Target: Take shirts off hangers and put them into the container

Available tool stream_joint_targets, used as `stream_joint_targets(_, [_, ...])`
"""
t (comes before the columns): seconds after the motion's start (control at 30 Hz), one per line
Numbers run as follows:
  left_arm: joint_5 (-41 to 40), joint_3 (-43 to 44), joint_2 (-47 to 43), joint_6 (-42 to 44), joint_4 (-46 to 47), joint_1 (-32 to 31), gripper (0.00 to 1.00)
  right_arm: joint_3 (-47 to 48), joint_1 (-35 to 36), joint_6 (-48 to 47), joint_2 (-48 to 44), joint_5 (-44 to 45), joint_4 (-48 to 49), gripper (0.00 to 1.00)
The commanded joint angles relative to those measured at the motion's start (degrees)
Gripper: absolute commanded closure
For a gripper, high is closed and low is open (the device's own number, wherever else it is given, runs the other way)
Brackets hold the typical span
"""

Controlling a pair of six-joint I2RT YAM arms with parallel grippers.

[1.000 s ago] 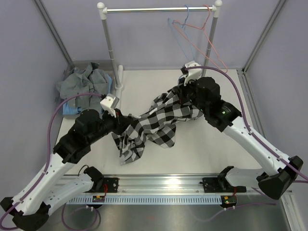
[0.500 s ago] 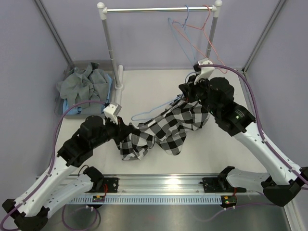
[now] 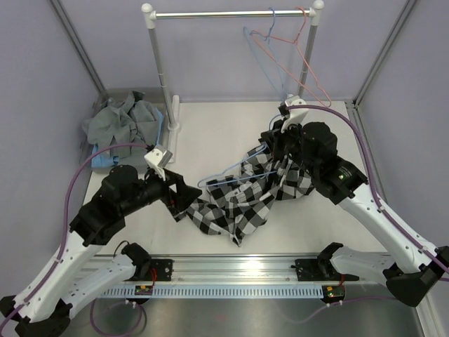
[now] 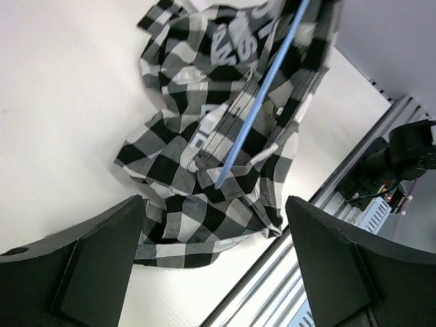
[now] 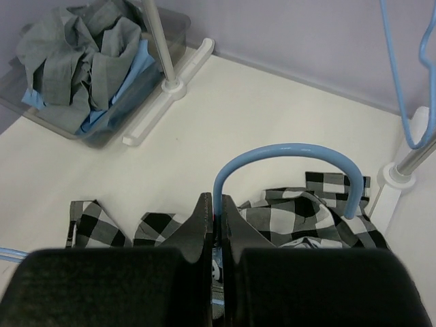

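The black-and-white checked shirt (image 3: 242, 198) lies crumpled mid-table, with a light blue hanger (image 3: 231, 174) partly pulled out of it. My right gripper (image 3: 279, 135) is shut on that hanger's hook (image 5: 286, 151), above the shirt's right end (image 5: 320, 216). In the right wrist view the right gripper (image 5: 219, 204) pinches the wire. My left gripper (image 3: 184, 199) stands open at the shirt's left edge. In the left wrist view the left gripper (image 4: 218, 272) holds nothing; shirt (image 4: 204, 136) and hanger wire (image 4: 262, 102) lie beyond it. The container (image 3: 94, 164) at back left holds a grey shirt (image 5: 75, 54) and a light blue shirt (image 5: 129, 82).
The silver rack (image 3: 231, 13) stands at the back, with a blue hanger (image 3: 254, 41) and a pink-red hanger (image 3: 298, 67) hooked at its right end. Its left post (image 5: 159, 41) and foot (image 5: 170, 95) stand beside the container. The aluminium rail (image 4: 368, 170) runs along the near edge.
My left gripper has opened and let go of the checked shirt, which has sagged onto the table. The right gripper still holds the hanger, whose blue wire now shows further out of the shirt.
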Motion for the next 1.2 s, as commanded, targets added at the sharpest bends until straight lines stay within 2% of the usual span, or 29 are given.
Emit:
stream_joint_targets(0.0, [5.41,3.32,-0.6,3.12,-0.37,-0.04,0.11,-1.28,-0.4,-1.54,-1.02,-2.67,5.54,1.0])
stream_joint_targets(0.13, [6.29,5.78,3.96,4.17,-0.37,-0.04,0.16,-2.34,-0.49,-1.97,-0.76,-6.36,6.51,1.0])
stream_joint_targets(0.33, [11.47,10.97,15.64,4.88,-0.28,-0.12,0.22,-1.82,-0.32,-1.98,-0.14,-9.53,7.21,1.0])
stream_joint_targets(0.43, [13.58,13.08,20.22,4.52,-0.28,-0.56,0.29,-1.38,-0.32,-2.06,0.12,-10.5,7.74,1.0])
stream_joint_targets(0.8, [13.06,14.76,24.8,4.0,0.86,-4.52,0.7,0.12,-0.14,-1.89,2.05,-11.82,8.71,1.0])
stream_joint_targets(0.83, [12.97,14.67,24.8,3.91,0.95,-4.6,0.82,0.38,-0.05,-1.8,2.14,-11.91,8.62,1.0])
stream_joint_targets(0.93, [12.53,14.49,24.63,3.91,0.95,-4.69,1.0,0.56,-0.05,-1.8,2.32,-12.17,8.71,1.0])
stream_joint_targets(1.13, [10.87,13.7,23.05,4.96,1.04,-4.69,1.0,0.91,-0.05,-1.54,1.88,-12.52,7.92,1.0])
stream_joint_targets(1.17, [10.08,13.53,22.61,5.14,0.95,-4.69,1.0,0.91,-0.05,-1.36,1.79,-12.52,7.22,0.9])
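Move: The blue hanger's loose end juts out just past the left fingertips, about 3 cm ahead, 4 cm to the right and a touch lower; from the right hand, which holds the hanger by its neck, that end lies roughly 10 cm back, 17 cm left and 8 cm down. The plaid shirt is heaped some 16 cm right of the left hand, 2 cm back and 18 cm below; the container stands about 20 cm ahead, 25 cm left, also about 18 cm below. The hanger's bared end is brought in between the open left fingers: the left hand reaches about 8 cm to the right, dipping slightly after a small rise and turning some 15 degrees clockwise, then shuts and pinches both wires just in from the tip. The right hand keeps its grip near the hook, sinks a little, then eases about 4 cm left, turning roughly 10 degrees counter-clockwise. ##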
